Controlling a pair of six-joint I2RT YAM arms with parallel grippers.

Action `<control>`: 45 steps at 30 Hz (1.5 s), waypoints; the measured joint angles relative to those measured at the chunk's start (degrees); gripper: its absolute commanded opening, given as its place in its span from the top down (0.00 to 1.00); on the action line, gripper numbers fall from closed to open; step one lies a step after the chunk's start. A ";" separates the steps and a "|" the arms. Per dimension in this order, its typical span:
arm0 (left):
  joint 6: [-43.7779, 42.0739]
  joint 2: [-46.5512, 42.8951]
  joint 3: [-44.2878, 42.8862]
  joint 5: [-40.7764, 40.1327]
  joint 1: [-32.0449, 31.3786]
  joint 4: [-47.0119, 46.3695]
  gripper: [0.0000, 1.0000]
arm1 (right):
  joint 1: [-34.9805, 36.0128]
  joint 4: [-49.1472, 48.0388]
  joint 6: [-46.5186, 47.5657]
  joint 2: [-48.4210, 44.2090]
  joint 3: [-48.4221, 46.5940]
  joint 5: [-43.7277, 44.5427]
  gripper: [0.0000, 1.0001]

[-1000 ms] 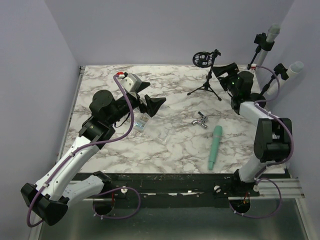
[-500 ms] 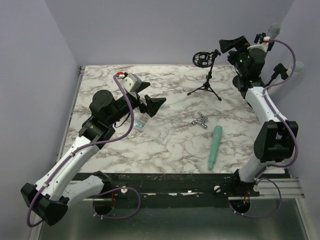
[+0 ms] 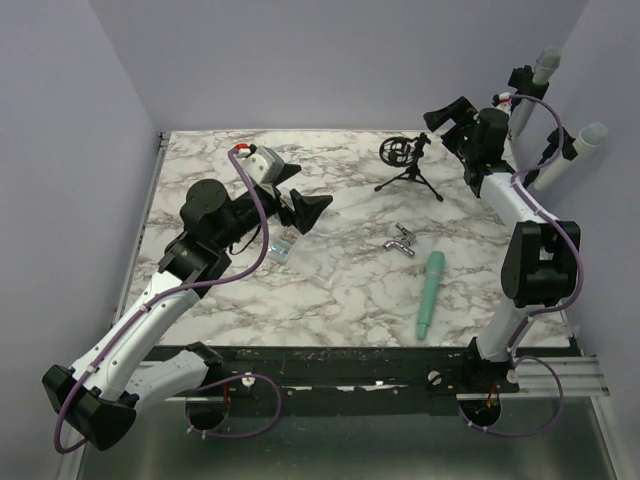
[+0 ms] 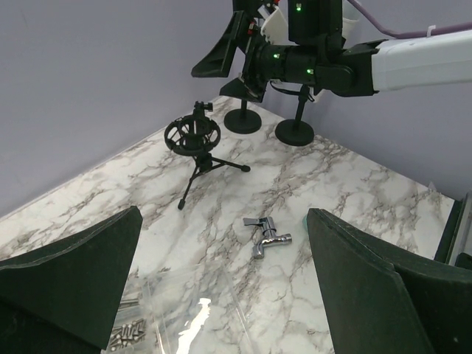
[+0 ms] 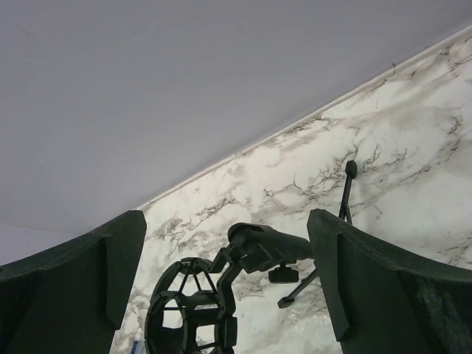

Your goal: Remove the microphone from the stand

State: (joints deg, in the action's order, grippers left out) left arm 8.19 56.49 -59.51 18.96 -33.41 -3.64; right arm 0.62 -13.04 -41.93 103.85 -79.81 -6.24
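The teal microphone (image 3: 430, 293) lies flat on the marble table, right of centre, apart from the stand. The black tripod stand (image 3: 410, 168) with its empty ring-shaped shock mount (image 3: 396, 150) stands at the back; it also shows in the left wrist view (image 4: 195, 147) and, close up, in the right wrist view (image 5: 265, 247). My right gripper (image 3: 446, 114) is open, just above and right of the stand's top, holding nothing (image 5: 225, 221). My left gripper (image 3: 300, 205) is open and empty over the table's left middle (image 4: 221, 221).
A chrome tap (image 3: 402, 240) lies mid-table, also in the left wrist view (image 4: 264, 232). A clear box of screws (image 3: 281, 245) lies under my left gripper. Two more stands with pale tubes (image 3: 545, 70) (image 3: 588, 138) stand at the back right edge.
My right gripper rose from right of the stand, then came down beside the stand's top. The shock mount now sits lower than before. The left arm has not moved.
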 measured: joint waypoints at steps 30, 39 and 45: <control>1.01 0.59 0.00 1.38 0.00 0.00 0.02 | 3.28 7.76 19.08 -3.50 13.57 11.04 0.28; 1.44 0.66 0.00 1.90 0.00 0.00 0.02 | 3.28 4.83 22.91 7.76 6.78 2.45 0.44; 1.53 0.74 0.00 2.21 0.02 -0.02 0.02 | 3.30 3.21 24.09 14.45 0.09 -1.01 0.46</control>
State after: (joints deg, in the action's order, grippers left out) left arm 9.72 57.23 -59.51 21.17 -33.39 -3.66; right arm 3.92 -9.82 -17.85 118.30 -79.72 -7.25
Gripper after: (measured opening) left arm 0.978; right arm 0.539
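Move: From the open right hand, the lower post and hub of the tripod stand lie about 2 cm ahead, 6 cm to the left and 18 cm down. The stand's ring mount is roughly level fore and aft, 10 cm left and 9 cm lower. The faucet lies some 18 cm back, 10 cm left, 21 cm down. From the left hand, that hub is about 32 cm ahead, 24 cm right and 32 cm below. After a small lift, the right hand dips down and back, then swings forward and slightly left while still sinking, bringing its fingers low beside the stand's post near the tripod hub, about 16 cm below where it began. The wrist rolls its left side down and tips and turns left, roughly 30 degrees in all, as the wide-open fingers close to about half. A grip on the post can't be made out. ##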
